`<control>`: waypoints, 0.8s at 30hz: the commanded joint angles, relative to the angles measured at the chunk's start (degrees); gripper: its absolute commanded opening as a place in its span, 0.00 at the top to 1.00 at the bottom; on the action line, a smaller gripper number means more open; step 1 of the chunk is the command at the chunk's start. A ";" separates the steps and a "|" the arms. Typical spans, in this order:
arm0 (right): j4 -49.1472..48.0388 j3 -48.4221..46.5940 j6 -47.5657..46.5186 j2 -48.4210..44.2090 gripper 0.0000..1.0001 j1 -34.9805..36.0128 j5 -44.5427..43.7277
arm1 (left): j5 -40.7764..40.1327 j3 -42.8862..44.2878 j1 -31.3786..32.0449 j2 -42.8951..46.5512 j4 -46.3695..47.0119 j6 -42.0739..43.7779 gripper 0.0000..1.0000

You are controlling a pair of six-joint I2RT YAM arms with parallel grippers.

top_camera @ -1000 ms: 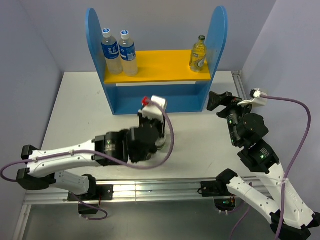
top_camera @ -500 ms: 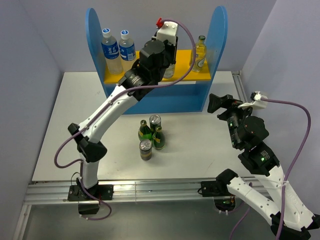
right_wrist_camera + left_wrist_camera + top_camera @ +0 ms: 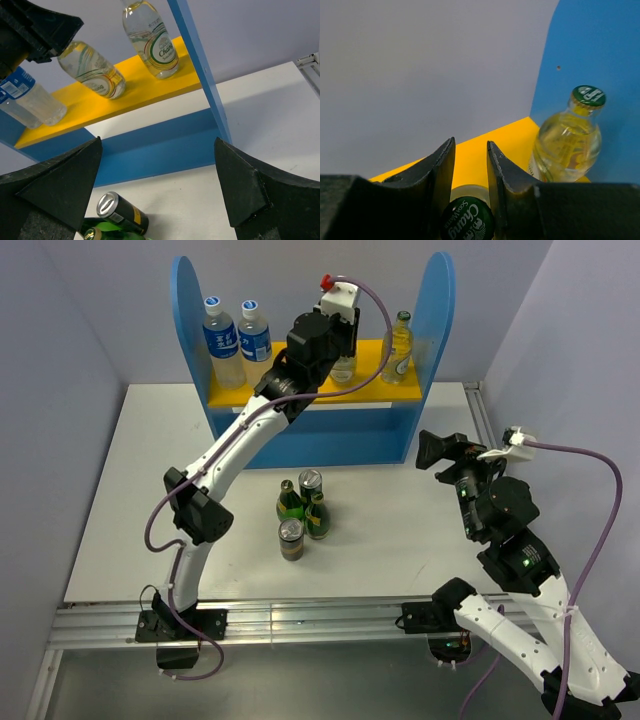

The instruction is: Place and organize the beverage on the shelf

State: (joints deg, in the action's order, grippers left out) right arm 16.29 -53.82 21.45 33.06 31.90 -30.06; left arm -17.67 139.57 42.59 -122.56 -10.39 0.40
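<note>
My left gripper is shut on the neck of a clear pale-yellow bottle over the shelf's yellow board. In the left wrist view the fingers clamp just under its green cap. I cannot tell whether its base rests on the board. A second pale-yellow bottle stands at the board's right end. Two green bottles and two cans stand grouped on the table. My right gripper hangs open right of the shelf, holding nothing.
Two taller blue-labelled plastic bottles stand at the left end of the yellow board. The blue lower compartment sits under the board. The right wrist view shows a can beside a green bottle.
My left arm has moved from high over the table's drinks to the shelf, carrying the pale-yellow bottle, and edged slightly right. The right arm has barely moved.
</note>
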 commanded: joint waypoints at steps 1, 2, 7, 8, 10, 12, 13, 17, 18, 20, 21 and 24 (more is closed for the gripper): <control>-1.97 0.91 0.35 -0.54 0.00 0.35 0.97 | 5.80 3.96 0.21 -0.39 9.42 0.04 1.00; -2.06 1.17 0.43 -0.45 0.00 0.27 0.97 | 7.55 4.04 0.13 -1.35 9.51 0.04 0.98; -2.23 1.53 0.70 -0.19 0.01 0.27 1.15 | 9.41 3.43 0.04 -2.51 11.52 0.12 0.78; -2.23 1.44 0.61 -0.19 0.00 0.27 1.15 | 9.50 3.17 0.04 -2.59 12.14 0.04 0.65; -2.06 1.35 0.61 -0.28 0.01 0.35 1.15 | 9.23 2.12 0.04 -2.51 12.94 0.04 0.49; -2.32 1.53 0.61 -0.36 0.01 0.27 1.06 | 9.15 1.94 0.04 -2.59 13.47 0.12 0.31; -2.23 1.61 0.69 -0.45 0.00 0.27 0.97 | 9.15 2.02 0.04 -2.68 13.56 0.12 0.27; -2.23 1.70 0.78 -0.19 0.00 0.35 0.97 | 9.50 1.76 -0.05 -2.60 13.91 0.04 0.20; -2.32 1.70 0.70 -0.27 0.00 0.36 0.97 | 9.41 1.59 0.04 -2.51 14.17 0.12 0.19; -2.32 1.79 0.70 -0.28 0.01 0.27 0.97 | 9.50 1.24 0.04 -2.33 14.26 0.12 0.19; -2.32 1.88 0.78 -0.28 0.00 0.27 0.97 | 9.50 0.80 -0.05 -1.98 14.35 0.21 0.18; -2.41 1.97 0.78 -0.10 0.00 0.35 1.06 | 9.15 -0.87 0.04 -0.84 14.17 0.12 0.15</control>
State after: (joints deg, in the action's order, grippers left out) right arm 15.88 -52.23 21.67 32.99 31.90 -29.23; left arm -9.30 139.79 42.57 -125.51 1.56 0.40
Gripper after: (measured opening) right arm 0.994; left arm 0.836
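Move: On the shelf, the left hand already holds the second Chang bottle, leaning. Its spot is about 3 cm to this hand's right, roughly level in reach, its middle some 5 cm lower. The first Chang bottle stands about 11 cm to the hand's right; the nearer blue-label bottle stands some 17 cm to its left, both roughly level in reach and similarly lower. From the idle right hand, the spot lies about 25 cm ahead, 15 cm left and slightly above. Sliding the held bottle about 3 cm to the right, towards the first Chang bottle, the left hand turns a little clockwise and tips its fingers up, each under 10 degrees. With the sideways travel nearly done, the fingers spread wide and let go of the bottle while the hand lifts a bit over 2 cm, staying around the bottle. ##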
